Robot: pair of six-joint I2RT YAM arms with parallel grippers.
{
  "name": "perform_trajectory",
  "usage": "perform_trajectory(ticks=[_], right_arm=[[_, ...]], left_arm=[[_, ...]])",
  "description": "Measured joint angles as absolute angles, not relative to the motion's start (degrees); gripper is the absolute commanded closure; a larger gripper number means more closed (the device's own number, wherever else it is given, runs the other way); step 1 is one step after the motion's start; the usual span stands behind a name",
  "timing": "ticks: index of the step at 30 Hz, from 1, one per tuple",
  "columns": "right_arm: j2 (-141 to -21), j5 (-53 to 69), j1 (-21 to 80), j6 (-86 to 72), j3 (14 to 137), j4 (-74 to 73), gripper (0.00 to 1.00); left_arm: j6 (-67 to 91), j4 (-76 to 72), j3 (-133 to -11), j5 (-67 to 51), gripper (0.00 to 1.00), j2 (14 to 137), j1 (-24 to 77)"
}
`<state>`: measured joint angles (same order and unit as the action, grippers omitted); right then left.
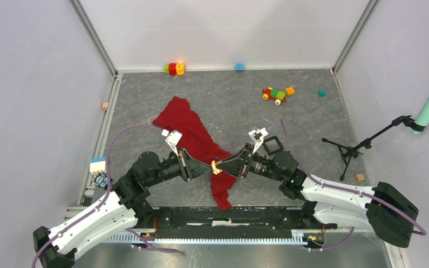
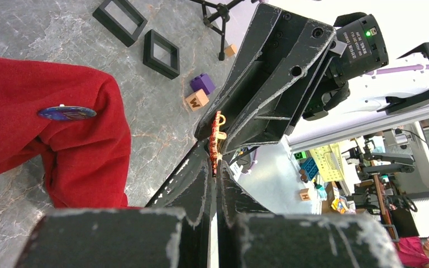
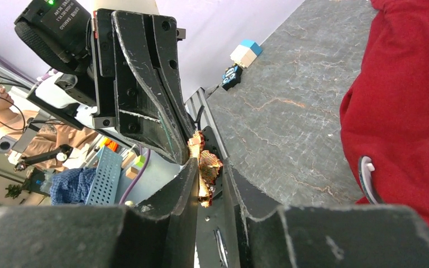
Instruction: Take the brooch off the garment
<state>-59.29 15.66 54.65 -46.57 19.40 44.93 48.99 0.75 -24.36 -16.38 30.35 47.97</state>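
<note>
The deep-red garment (image 1: 192,131) lies spread from the table's middle toward the near edge, and shows in both wrist views (image 2: 33,100) (image 3: 408,84). The brooch (image 1: 216,166), a small gold and orange ribbed piece, hangs just above the garment's narrow lower part. Both wrist views show the brooch (image 2: 218,139) (image 3: 205,167) apart from the cloth. My left gripper (image 2: 217,167) is shut on the brooch's lower end. My right gripper (image 3: 209,173) faces it tip to tip, its fingers part open around the brooch. A blue oval badge (image 2: 67,113) sits pinned on the fabric.
Two black square frames (image 2: 161,53) (image 2: 119,19), a purple block (image 2: 202,83) and a wooden letter block (image 2: 196,100) lie right of the garment. A small tripod stand (image 1: 352,148) stands at right. Toys (image 1: 174,68) (image 1: 275,94) lie along the back.
</note>
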Motion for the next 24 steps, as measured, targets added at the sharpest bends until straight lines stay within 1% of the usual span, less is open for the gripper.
perform_trajectory(ticks=[3,5,10,12,14,16,21,24], right_arm=[[-59.27,15.14,54.65,-46.44,19.40,44.23,0.75],[-59.24,14.94,54.65,-46.44,19.40,43.99,0.73],[-58.17,13.58,54.72,-46.15,19.35,43.42,0.58],[-57.34,12.60,54.70,-45.95,18.96,43.29,0.51],[-56.34,11.16,54.65,-45.60,18.31,42.98,0.40],[-55.68,10.13,54.59,-45.34,17.72,42.59,0.34],[-53.93,7.97,54.52,-43.99,16.80,39.68,0.25],[-52.03,5.17,54.46,-41.89,16.97,34.00,0.16]], left_arm=[[48.99,0.78,-24.34,-16.36,0.98,30.79,47.97],[48.99,0.82,-24.32,-16.29,0.98,30.87,47.94],[49.01,0.67,-24.23,-16.16,0.98,30.76,47.92],[48.99,1.06,-24.25,-15.51,0.98,30.50,47.94],[48.93,2.90,-24.29,-14.13,0.98,30.33,47.99],[48.53,5.80,-24.38,-12.05,0.98,30.39,47.99],[47.70,11.44,-24.40,-7.84,0.98,32.77,47.99],[47.03,12.82,-24.47,-7.14,0.98,35.51,47.99]])
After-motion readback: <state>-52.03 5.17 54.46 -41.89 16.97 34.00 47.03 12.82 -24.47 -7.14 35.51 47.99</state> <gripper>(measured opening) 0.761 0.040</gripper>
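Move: The left gripper already holds the gold brooch in the air, its middle about 2 cm right of the hand point and 1 cm ahead. From the right hand that brooch lies only about 1 cm to the left, level, between the part-closed fingers. Some 20 cm below the left hand lie the garment's near flap, about 3 cm right and 2 cm back, and the round blue badge, roughly 9 cm ahead and 2 cm right. Spread the right fingers wide to free them from the brooch and back that gripper off to the right, down and forward, about 4 cm in all, turning it some 10 degrees clockwise. Keep the left pinch shut; hold nearly still until the right fingers are opening, then lower the brooch towards the table about 7 cm, easing slightly left and forward and tipping the fingertips down some 15 degrees. ##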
